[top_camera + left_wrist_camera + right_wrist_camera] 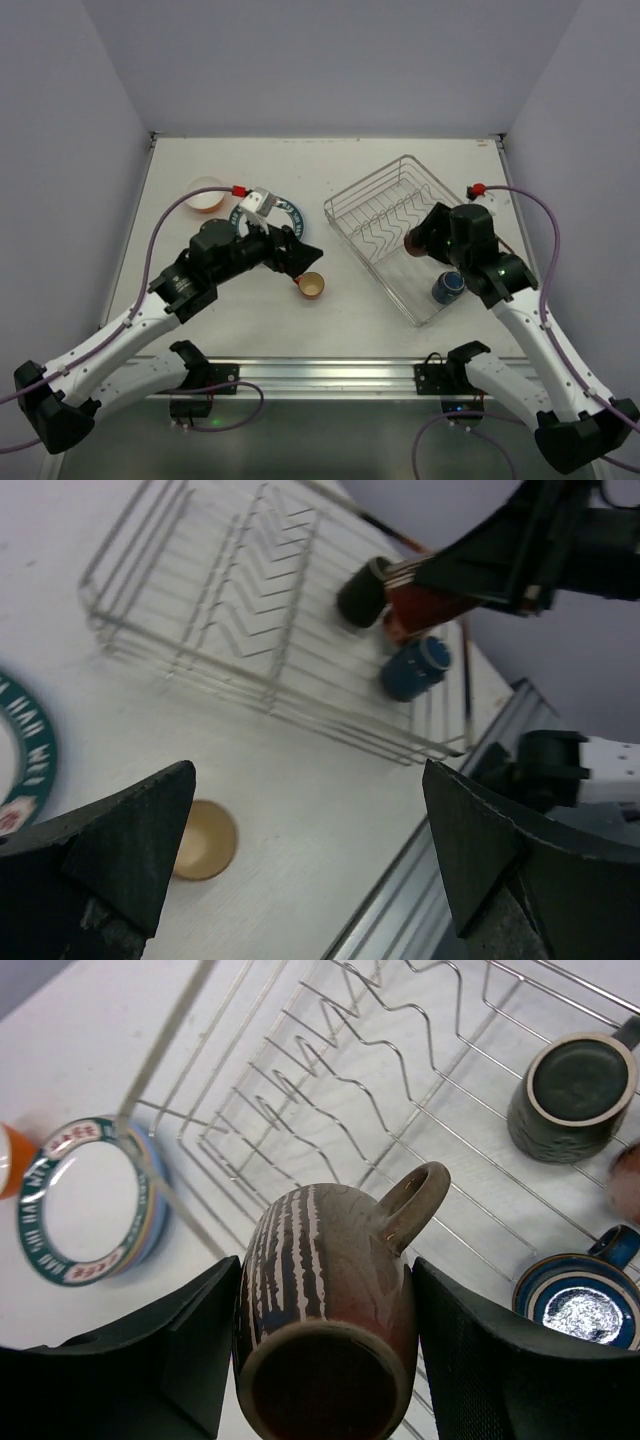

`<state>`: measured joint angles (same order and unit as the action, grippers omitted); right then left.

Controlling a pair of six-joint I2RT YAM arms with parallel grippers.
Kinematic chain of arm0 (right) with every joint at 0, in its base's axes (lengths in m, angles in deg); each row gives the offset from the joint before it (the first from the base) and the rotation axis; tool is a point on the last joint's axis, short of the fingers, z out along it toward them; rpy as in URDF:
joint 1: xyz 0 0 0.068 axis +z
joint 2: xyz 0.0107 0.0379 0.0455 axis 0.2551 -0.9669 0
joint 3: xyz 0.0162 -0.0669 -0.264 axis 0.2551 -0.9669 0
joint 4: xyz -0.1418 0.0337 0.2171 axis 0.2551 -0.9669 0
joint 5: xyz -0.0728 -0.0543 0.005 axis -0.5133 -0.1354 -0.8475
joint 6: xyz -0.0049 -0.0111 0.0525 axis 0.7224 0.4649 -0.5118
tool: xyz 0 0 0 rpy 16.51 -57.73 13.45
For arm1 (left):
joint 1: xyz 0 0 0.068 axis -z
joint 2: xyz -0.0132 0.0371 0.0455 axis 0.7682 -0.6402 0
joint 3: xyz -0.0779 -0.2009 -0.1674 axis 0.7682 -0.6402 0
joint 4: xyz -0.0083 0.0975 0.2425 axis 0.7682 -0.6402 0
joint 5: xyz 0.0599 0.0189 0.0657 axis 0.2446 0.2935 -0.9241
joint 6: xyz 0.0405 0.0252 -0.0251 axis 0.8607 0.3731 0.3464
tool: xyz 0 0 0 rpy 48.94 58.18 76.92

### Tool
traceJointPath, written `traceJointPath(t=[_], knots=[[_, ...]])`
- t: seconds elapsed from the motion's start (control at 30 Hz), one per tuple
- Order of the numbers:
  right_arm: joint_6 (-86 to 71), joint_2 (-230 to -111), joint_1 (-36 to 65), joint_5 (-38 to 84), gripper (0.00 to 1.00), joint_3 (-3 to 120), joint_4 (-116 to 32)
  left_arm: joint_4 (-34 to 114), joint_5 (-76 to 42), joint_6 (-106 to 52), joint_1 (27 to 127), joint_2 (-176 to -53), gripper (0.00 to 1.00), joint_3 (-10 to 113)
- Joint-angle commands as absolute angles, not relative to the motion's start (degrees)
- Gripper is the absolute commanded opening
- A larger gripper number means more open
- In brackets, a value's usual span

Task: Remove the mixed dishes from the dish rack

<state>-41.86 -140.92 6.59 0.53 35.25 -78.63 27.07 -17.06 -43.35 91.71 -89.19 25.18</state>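
Note:
My right gripper [325, 1295] is shut on a brown mug [325, 1310] with pale stripes, mouth toward the camera, held over the silver wire dish rack [385, 215]. In the rack lie a black mug [572, 1085] and a blue mug [578, 1300]. The top view shows the right gripper [418, 243] over the rack's middle and the blue mug [449, 287] near its front corner. My left gripper [300, 262] is open and holds nothing, high above a small orange mug [312, 285] standing on the table. The mug [203, 840] lies well below the left finger [130, 840].
A stack of plates [278, 214], topped by a white one with a dark patterned rim, sits on the table left of the rack. An orange bowl [207, 195] stands farther left. The table's metal front rail [330, 372] runs along the near edge.

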Motion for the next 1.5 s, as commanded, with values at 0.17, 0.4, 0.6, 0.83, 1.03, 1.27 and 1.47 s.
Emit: traceJointPath(t=[0.17, 0.4, 0.6, 0.83, 1.03, 1.27, 1.47], knots=[[-43.18, -129.00, 6.58, 14.84, 0.02, 39.52, -74.13, 66.30, -4.77, -49.09, 104.24, -100.08, 1.00, 25.26], [-50.65, -122.49, 6.58, 32.49, 0.02, 36.97, -64.81, 87.42, 2.61, -52.08, 105.65, -107.36, 1.00, 25.16], [-53.82, -119.85, 6.58, 38.67, 0.02, 36.00, -59.18, 88.56, 3.49, -52.26, 106.44, -109.04, 0.98, 26.93], [-57.07, -120.36, 6.58, 45.78, 0.02, 33.99, -52.07, 93.93, 9.64, -53.93, 109.34, -112.56, 0.85, 29.30], [-57.96, -120.63, 6.58, 49.74, 0.03, 33.02, -48.72, 94.28, 9.82, -53.14, 110.57, -114.50, 0.48, 30.62], [-59.27, -120.98, 6.58, 53.79, 0.04, 31.26, -45.03, 94.63, 9.12, -51.82, 111.01, -114.85, 0.00, 30.62], [-57.34, -120.11, 6.58, 51.07, 0.61, 30.73, -48.36, 90.88, 4.65, -48.93, 111.10, -112.48, 0.00, 28.78]])
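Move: Held in the right fingers, the brown mug is some 27 cm to the left hand's right, about 5 cm ahead and 5 cm lower. A small orange cup stands about 22 cm straight below the left hand; the stacked plates lie roughly 18 cm ahead, 9 cm left and 24 cm below. From the right hand, the open left gripper is about 27 cm left, 5 cm back and 5 cm higher; in the rack some 16 cm below, the blue mug is 4 cm back and 8 cm right, the dark green mug 8 cm ahead and 9 cm right. Bringing both hands together in mid-air: the right keeps its grip on the brown mug, rising about 18 cm while drawing back and left and swinging counter-clockwise so the mug's mouth faces the left gripper. The left goes some 15 cm right, up and back, turning clockwise and tipping its fingers up, then shuts them on the mug's rim, one finger inside the mouth. ##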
